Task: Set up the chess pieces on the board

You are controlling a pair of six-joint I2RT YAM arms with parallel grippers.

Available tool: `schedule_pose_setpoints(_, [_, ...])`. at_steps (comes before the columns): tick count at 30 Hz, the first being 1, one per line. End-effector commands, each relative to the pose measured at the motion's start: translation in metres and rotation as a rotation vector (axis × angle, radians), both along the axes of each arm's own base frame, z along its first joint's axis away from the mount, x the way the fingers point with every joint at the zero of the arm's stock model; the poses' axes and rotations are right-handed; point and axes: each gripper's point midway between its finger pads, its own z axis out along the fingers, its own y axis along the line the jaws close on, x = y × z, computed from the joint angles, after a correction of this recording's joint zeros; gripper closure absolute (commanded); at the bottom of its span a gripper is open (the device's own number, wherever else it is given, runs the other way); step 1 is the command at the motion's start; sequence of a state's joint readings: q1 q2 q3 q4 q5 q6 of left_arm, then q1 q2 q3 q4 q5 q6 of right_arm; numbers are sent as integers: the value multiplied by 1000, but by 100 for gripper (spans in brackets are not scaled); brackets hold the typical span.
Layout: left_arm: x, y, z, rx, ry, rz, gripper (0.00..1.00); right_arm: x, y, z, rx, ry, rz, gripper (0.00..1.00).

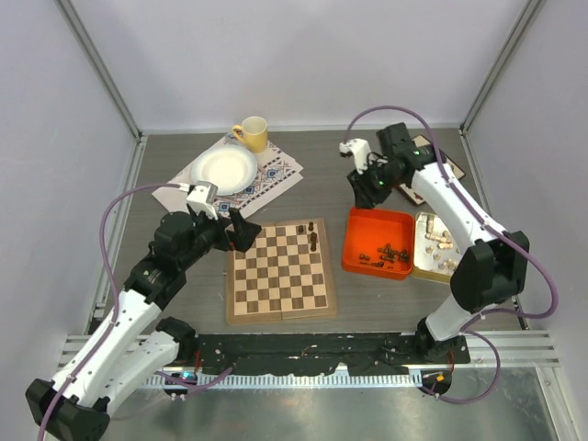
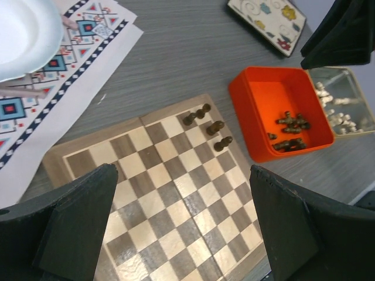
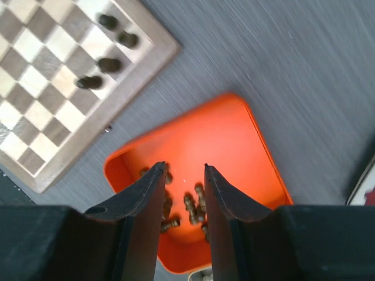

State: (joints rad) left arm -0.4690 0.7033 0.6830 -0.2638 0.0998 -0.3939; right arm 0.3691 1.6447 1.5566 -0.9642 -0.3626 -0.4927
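Note:
The board (image 1: 280, 276) lies in the middle of the table, with several dark chess pieces (image 1: 315, 237) standing at its far right corner. More dark pieces (image 1: 386, 254) lie loose in an orange bin (image 1: 360, 223) to the right of the board. Pale pieces (image 1: 439, 243) fill a shallow box beside the bin. My right gripper (image 1: 360, 195) hangs over the bin's far edge. In the right wrist view it (image 3: 183, 168) is open a little, with nothing between its fingers and the dark pieces (image 3: 193, 205) below. My left gripper (image 2: 182, 170) is wide open above the board (image 2: 170, 193).
A white plate (image 1: 225, 169) and a yellow mug (image 1: 252, 134) sit on a patterned cloth (image 1: 276, 175) at the back left. A floral square plate (image 2: 266, 23) lies behind the orange bin (image 2: 275, 93). Metal frame posts stand at the table's corners.

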Motion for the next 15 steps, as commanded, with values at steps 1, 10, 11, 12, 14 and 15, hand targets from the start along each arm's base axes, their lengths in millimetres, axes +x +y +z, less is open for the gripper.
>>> schedule_pose_setpoints(1, [7,-26,30,-175,-25,-62,0,-4,-25,-5,75,-12,-123,61])
schedule_pose_setpoints(10, [27,-46,35,-207,9,-98,0,-22,-81,-62,-30,72,-294,64])
schedule_pose_setpoints(11, [27,-48,36,-215,7,-107,0,-23,-83,-64,-38,73,-294,65])
schedule_pose_setpoints(12, [28,-49,34,-223,16,-110,0,-28,-87,-69,-50,84,-298,65])
schedule_pose_setpoints(14, [29,-52,28,-231,47,-111,0,-30,-94,-74,-86,80,-302,66])
schedule_pose_setpoints(15, [28,-55,28,-244,43,-122,0,-31,-97,-76,-94,81,-309,66])
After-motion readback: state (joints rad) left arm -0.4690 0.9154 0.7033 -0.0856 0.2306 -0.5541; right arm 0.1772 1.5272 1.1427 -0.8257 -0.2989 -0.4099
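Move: Lying in the orange tray, the cluster of dark chess pieces is roughly 11 cm to the right of the right hand, 6 cm back and 14 cm below it. The orange tray's middle is nearer, some 5 cm right and 4 cm back. The pieces already on the board stand about 12 cm left and 2 cm back, the tray of white pieces 23 cm right and 5 cm back. From the left hand the cluster lies about 37 cm right, 2 cm ahead and 19 cm below. Swinging in over the orange tray, the empty right hand goes about 9 cm right and as far down, with some 4 cm back, towards the cluster of dark pieces; it turns clockwise and tips steeper, some 20 degrees in all, fingers staying partly open and still above the pieces. The left hand, wide open and empty, drifts about 5 cm right and a little forward above the board. ##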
